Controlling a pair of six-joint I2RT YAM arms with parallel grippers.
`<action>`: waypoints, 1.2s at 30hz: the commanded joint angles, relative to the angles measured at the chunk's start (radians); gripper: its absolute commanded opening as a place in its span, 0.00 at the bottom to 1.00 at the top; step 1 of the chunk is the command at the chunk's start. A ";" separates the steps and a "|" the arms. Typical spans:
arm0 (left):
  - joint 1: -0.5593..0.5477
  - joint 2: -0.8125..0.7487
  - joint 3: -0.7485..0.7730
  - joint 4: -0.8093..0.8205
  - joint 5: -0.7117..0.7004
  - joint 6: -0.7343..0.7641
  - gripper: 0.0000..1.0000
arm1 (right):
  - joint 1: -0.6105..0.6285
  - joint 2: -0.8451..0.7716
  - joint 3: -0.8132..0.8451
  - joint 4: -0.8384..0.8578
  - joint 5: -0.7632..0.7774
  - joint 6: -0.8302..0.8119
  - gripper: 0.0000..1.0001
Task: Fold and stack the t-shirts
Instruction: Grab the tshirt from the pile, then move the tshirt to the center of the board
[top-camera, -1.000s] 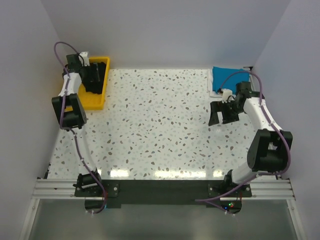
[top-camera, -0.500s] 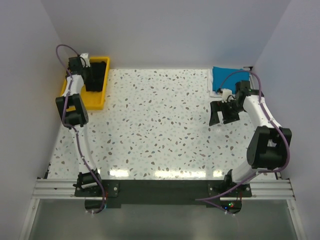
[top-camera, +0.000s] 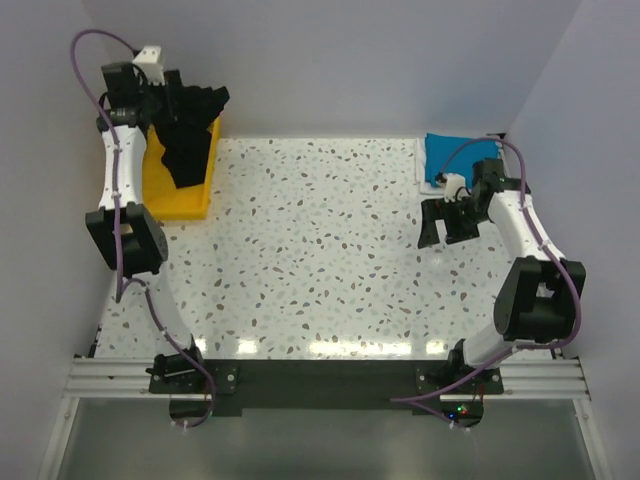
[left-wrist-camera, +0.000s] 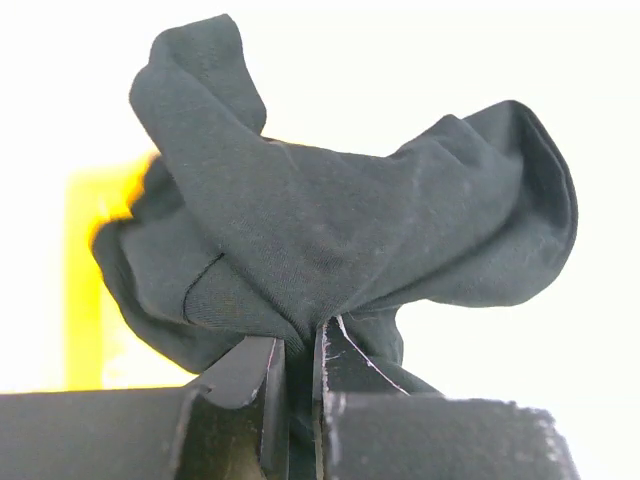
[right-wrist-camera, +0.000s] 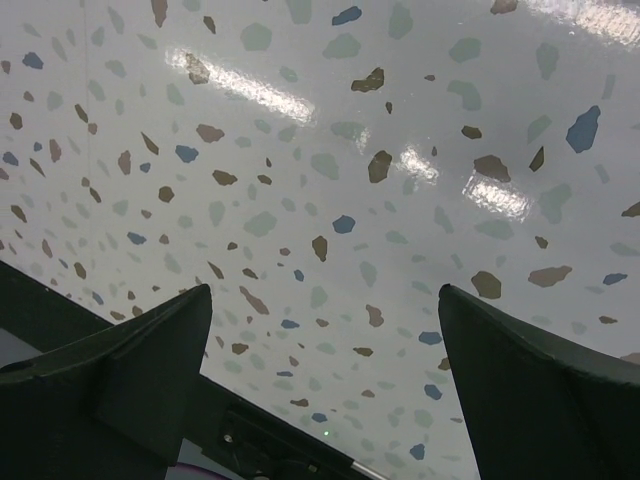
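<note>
My left gripper (top-camera: 178, 98) is raised above the yellow tray (top-camera: 172, 200) at the far left and is shut on the black t-shirt (top-camera: 190, 130), which hangs bunched from it down into the tray. The left wrist view has the jaws nearly together (left-wrist-camera: 298, 350) with black cloth (left-wrist-camera: 330, 230) pinched between them. A folded bright blue t-shirt (top-camera: 455, 152) lies at the far right, with a strip of white t-shirt (top-camera: 424, 170) showing under its left edge. My right gripper (top-camera: 445, 228) hovers open over the speckled table just in front of that pile, nothing between its fingers (right-wrist-camera: 150, 350).
The speckled table (top-camera: 320, 250) runs between the two arms. Walls close in at the left, back and right. The tray's front half (top-camera: 180, 205) holds no cloth.
My left gripper has shut on the black t-shirt and risen, pulling it up out of the tray. The right arm has barely moved.
</note>
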 joint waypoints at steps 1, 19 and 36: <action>-0.062 -0.268 0.007 -0.030 0.135 0.031 0.00 | -0.002 -0.062 0.013 0.012 -0.058 -0.002 0.99; -0.188 -0.664 -0.124 0.046 0.785 -0.334 0.00 | -0.002 -0.138 0.149 -0.070 -0.103 0.009 0.99; -0.309 -0.465 0.038 0.041 0.617 -0.260 0.00 | -0.002 -0.005 0.393 -0.147 -0.136 -0.025 0.99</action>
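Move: Already pinched in the left hand's nearly shut fingers, the black t-shirt hangs down into the yellow bin, whose middle is about 9 cm back from that hand, 1 cm to its right and 19 cm lower. The open table middle, the side the shirt is carried to, is some 27 cm back, 35 cm right and 22 cm down. From the empty right hand this spot is about 27 cm left, 3 cm ahead and 11 cm below; the blue t-shirt lies 28 cm ahead, 8 cm right, 10 cm down. Sweeping the black t-shirt up out of the bin, the left hand climbs about 25 cm while swinging right and back towards the open table, then holds its height and ends with a 4 cm reach forward. Its wrist turns some 50 degrees clockwise until the fingers are level and point mostly right, still pinching the cloth. The open right hand rises about 12 cm, its fingers tipping up a little and easing forward late. ##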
